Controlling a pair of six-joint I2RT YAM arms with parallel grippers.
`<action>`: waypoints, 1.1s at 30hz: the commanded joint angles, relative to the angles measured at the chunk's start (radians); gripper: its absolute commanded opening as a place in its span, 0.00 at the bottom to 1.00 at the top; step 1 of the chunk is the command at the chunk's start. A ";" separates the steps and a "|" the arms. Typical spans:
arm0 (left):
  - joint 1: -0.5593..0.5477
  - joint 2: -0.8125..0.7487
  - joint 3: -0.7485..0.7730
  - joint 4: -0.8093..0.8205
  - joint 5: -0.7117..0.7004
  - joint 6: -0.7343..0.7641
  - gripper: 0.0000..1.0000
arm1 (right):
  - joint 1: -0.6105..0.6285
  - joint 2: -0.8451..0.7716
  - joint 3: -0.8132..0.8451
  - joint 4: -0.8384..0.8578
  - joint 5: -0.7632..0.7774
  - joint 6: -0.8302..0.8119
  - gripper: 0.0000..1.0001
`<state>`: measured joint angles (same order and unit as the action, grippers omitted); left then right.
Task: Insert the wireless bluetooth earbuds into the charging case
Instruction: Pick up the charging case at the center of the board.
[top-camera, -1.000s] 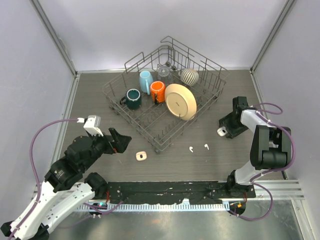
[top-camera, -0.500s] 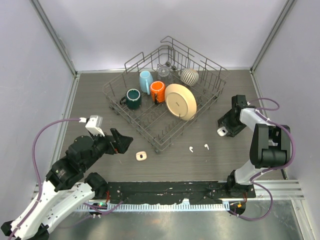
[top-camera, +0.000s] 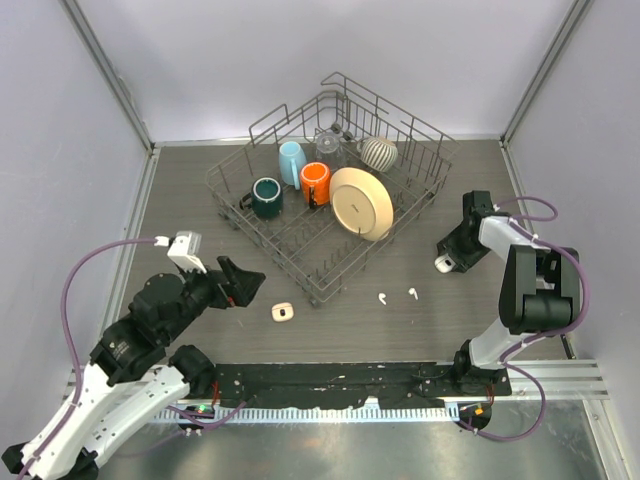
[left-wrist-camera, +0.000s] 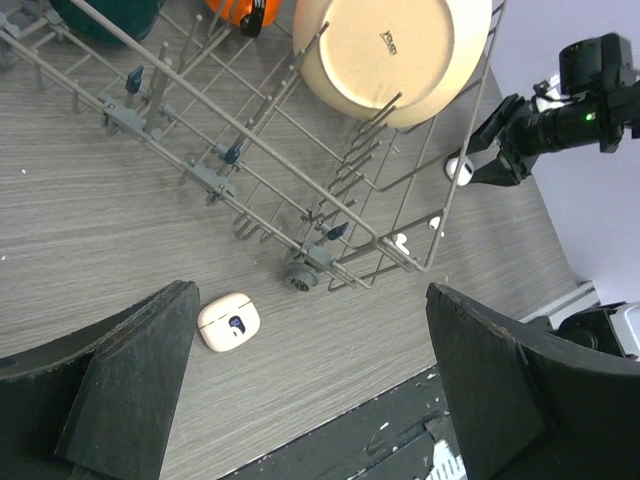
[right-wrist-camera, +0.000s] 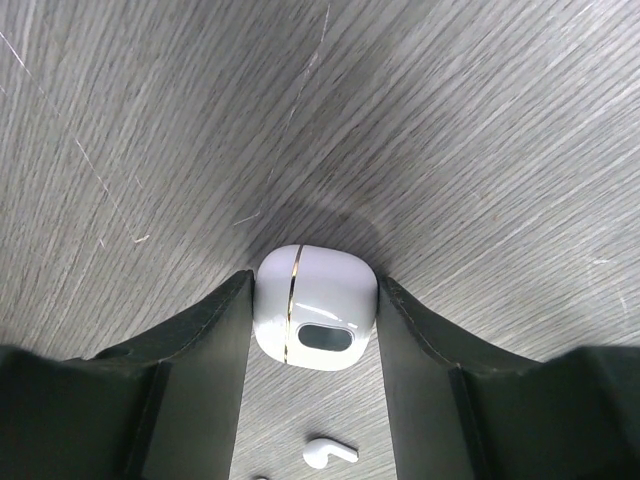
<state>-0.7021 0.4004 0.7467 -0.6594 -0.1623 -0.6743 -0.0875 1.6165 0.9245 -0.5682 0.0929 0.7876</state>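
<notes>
A glossy white charging case (right-wrist-camera: 316, 305) with a gold seam lies on the table between the fingers of my right gripper (right-wrist-camera: 316, 300). Both jaws touch its sides, so the gripper is shut on it. From above, the case (top-camera: 441, 264) sits at the right side under the right gripper (top-camera: 447, 258). Two white earbuds (top-camera: 382, 297) (top-camera: 412, 294) lie loose on the table left of it; one earbud (right-wrist-camera: 330, 454) shows just below the case. My left gripper (top-camera: 250, 283) hovers open at the lower left, its jaws wide apart (left-wrist-camera: 310, 292) and holding nothing.
A small beige case (top-camera: 283, 312) (left-wrist-camera: 229, 321) lies closed near the left gripper. A wire dish rack (top-camera: 316, 293) holds mugs, a cream plate (top-camera: 362, 203) and a striped cup at the table's centre back. Walls close in both sides.
The right jaws have closed in onto the sides of the white case. The right arm shifted slightly; the left arm stayed nearly still.
</notes>
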 joint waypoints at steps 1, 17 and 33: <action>0.003 -0.038 0.003 0.063 -0.046 -0.031 1.00 | 0.003 -0.039 -0.015 0.024 0.018 0.005 0.10; 0.001 -0.213 -0.014 0.145 -0.108 -0.028 1.00 | 0.003 -0.631 0.016 -0.147 -0.180 0.177 0.01; 0.001 0.199 0.030 0.602 0.260 0.075 1.00 | 0.359 -0.751 0.079 0.066 -0.245 0.563 0.01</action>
<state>-0.7017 0.5900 0.7738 -0.3134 0.0147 -0.6281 0.1764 0.8814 1.0058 -0.6323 -0.2001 1.1782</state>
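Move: The white charging case already sits between the right fingers, on the board. From that hand one earbud lies about 8 cm left and 8 cm back, the other roughly 17 cm left and 9 cm back, and the plate in the rack some 23 cm left, 8 cm ahead and 10 cm higher. From the empty left hand the charging case is about 48 cm right, 15 cm ahead and 23 cm down. Keeping its pinch, the right hand lifts the charging case some 26 cm off the board, then swings about 14 cm left towards the left hand, easing slightly back while its down-pointing fingers tip up forward and left by some 50 degrees. The open left hand rises and drifts left, then turns back and sweeps right and somewhat forward towards the case. ##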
